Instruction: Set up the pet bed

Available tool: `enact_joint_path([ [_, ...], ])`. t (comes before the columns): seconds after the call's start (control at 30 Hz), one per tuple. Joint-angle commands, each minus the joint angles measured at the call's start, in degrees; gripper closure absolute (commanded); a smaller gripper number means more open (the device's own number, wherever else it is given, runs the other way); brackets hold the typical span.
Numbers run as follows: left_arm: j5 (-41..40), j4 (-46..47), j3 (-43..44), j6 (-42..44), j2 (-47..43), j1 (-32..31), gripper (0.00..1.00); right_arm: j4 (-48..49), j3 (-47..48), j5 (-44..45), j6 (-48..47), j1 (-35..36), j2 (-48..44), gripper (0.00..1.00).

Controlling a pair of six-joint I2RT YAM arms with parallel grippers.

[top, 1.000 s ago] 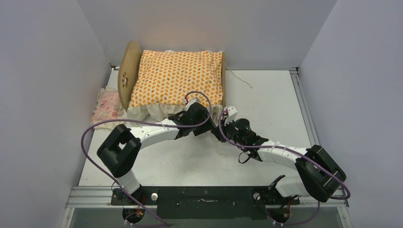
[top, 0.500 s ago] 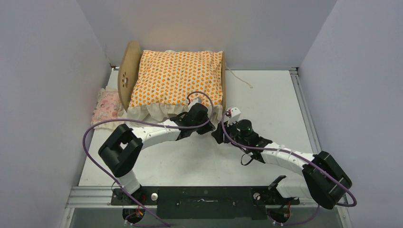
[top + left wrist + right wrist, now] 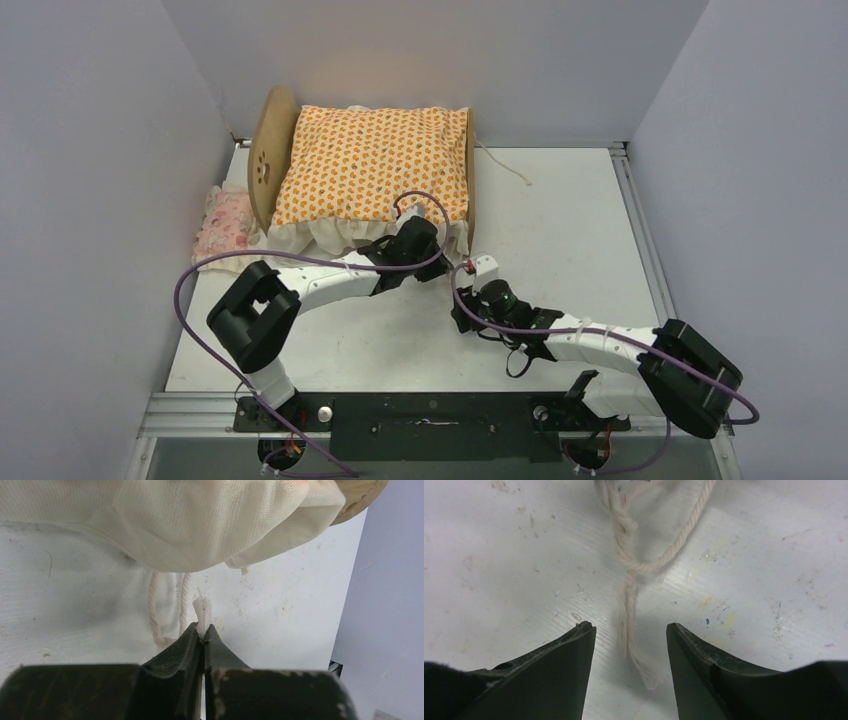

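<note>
The pet bed (image 3: 263,160) stands at the back left, its paw-print headboard on the left and an orange-patterned cushion (image 3: 370,165) lying on it. My left gripper (image 3: 440,258) sits at the cushion's front right corner, under the cream ruffle (image 3: 200,525). It is shut (image 3: 202,630) on the frayed end of a white cord (image 3: 202,611). My right gripper (image 3: 463,300) hovers open (image 3: 630,630) just above the table. A second frayed cord end (image 3: 629,605) lies loose between its fingers, below a knot (image 3: 624,530).
A small pink frilled pillow (image 3: 225,225) lies on the table left of the headboard. Another white cord (image 3: 505,165) trails from the bed's back right corner. Grey walls close in on three sides of the white table (image 3: 570,220).
My right gripper has opened, let go of the cord and drawn back toward the near edge. My left gripper has shut on the other cord end and barely moved.
</note>
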Motion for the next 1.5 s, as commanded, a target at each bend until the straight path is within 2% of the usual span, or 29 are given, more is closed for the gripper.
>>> enact_joint_path([
  [0.0, -0.2, 2.6, 1.0, 1.0, -1.1, -0.3, 1.0, 6.2, -1.4, 5.9, 0.8, 1.8, 4.4, 0.45],
  [0.27, -1.1, 2.5, 1.1, 1.4, -2.3, -0.5, 1.0, 10.0, 2.1, 8.4, -0.8, 3.8, 14.8, 0.48],
  [0.33, -1.3, 2.2, 1.3, 1.7, -2.9, -0.4, 1.0, 10.0, 2.3, 8.8, -0.4, 3.9, 16.1, 0.61],
  [0.4, -2.2, 1.0, 2.7, 2.8, -3.6, 0.0, 1.0, 9.1, 1.9, 9.9, 1.0, 3.8, 15.7, 0.84],
  [0.43, -2.6, -0.1, 3.9, 3.9, -4.0, 0.5, 1.0, 8.6, 1.3, 10.8, 1.6, 3.8, 14.9, 0.93],
  [0.47, -3.1, -1.1, 5.4, 5.0, -4.5, 1.0, 1.0, 8.2, 0.4, 11.4, 2.1, 3.7, 13.4, 0.94],
  [0.6, -5.5, -5.1, 13.7, 11.8, -5.6, 3.7, 1.0, 4.9, -1.5, 12.2, 3.3, 2.1, 6.2, 0.95],
  [0.73, -9.6, -8.8, 25.5, 19.8, -4.7, 4.9, 1.0, 1.7, -1.3, 11.6, 6.0, -0.1, 1.8, 0.95],
  [0.9, -10.8, -9.5, 33.7, 24.7, -2.7, 6.3, 1.0, -1.4, -0.3, 10.6, 7.9, -2.9, -1.5, 0.95],
  [1.3, -10.0, -10.3, 39.0, 30.0, -3.3, 8.8, 1.0, -2.6, -1.4, 10.8, 14.0, -6.6, 0.8, 0.95],
  [1.47, -10.3, -10.6, 38.3, 30.7, -5.2, 11.0, 1.0, -1.2, 0.8, 9.5, 13.7, -8.1, 5.5, 0.95],
])
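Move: The left hand already pinches one frayed cord end; the duvet's middle, over which it is taken, lies about 20 cm ahead and 14 cm to its left, slightly lower. The bed's near right corner is some 7 cm ahead and 5 cm to its right. For the open right hand, the loose cord end lies about 2 cm ahead, 1 cm left and 4 cm below, and that corner is roughly 16 cm ahead and 4 cm right. The right hand sinks about 3 cm to the table while easing slightly forward, shuts its fingers on the loose cord end, then lifts a little and draws it some 6 cm to the right, turning clockwise. The left hand first stays put with its cord end pinched, then, once the right has closed, sweeps up some 24 cm and forward about 12 cm over the duvet, drifting left late on, its fingers tipping up by roughly 35 degrees. ##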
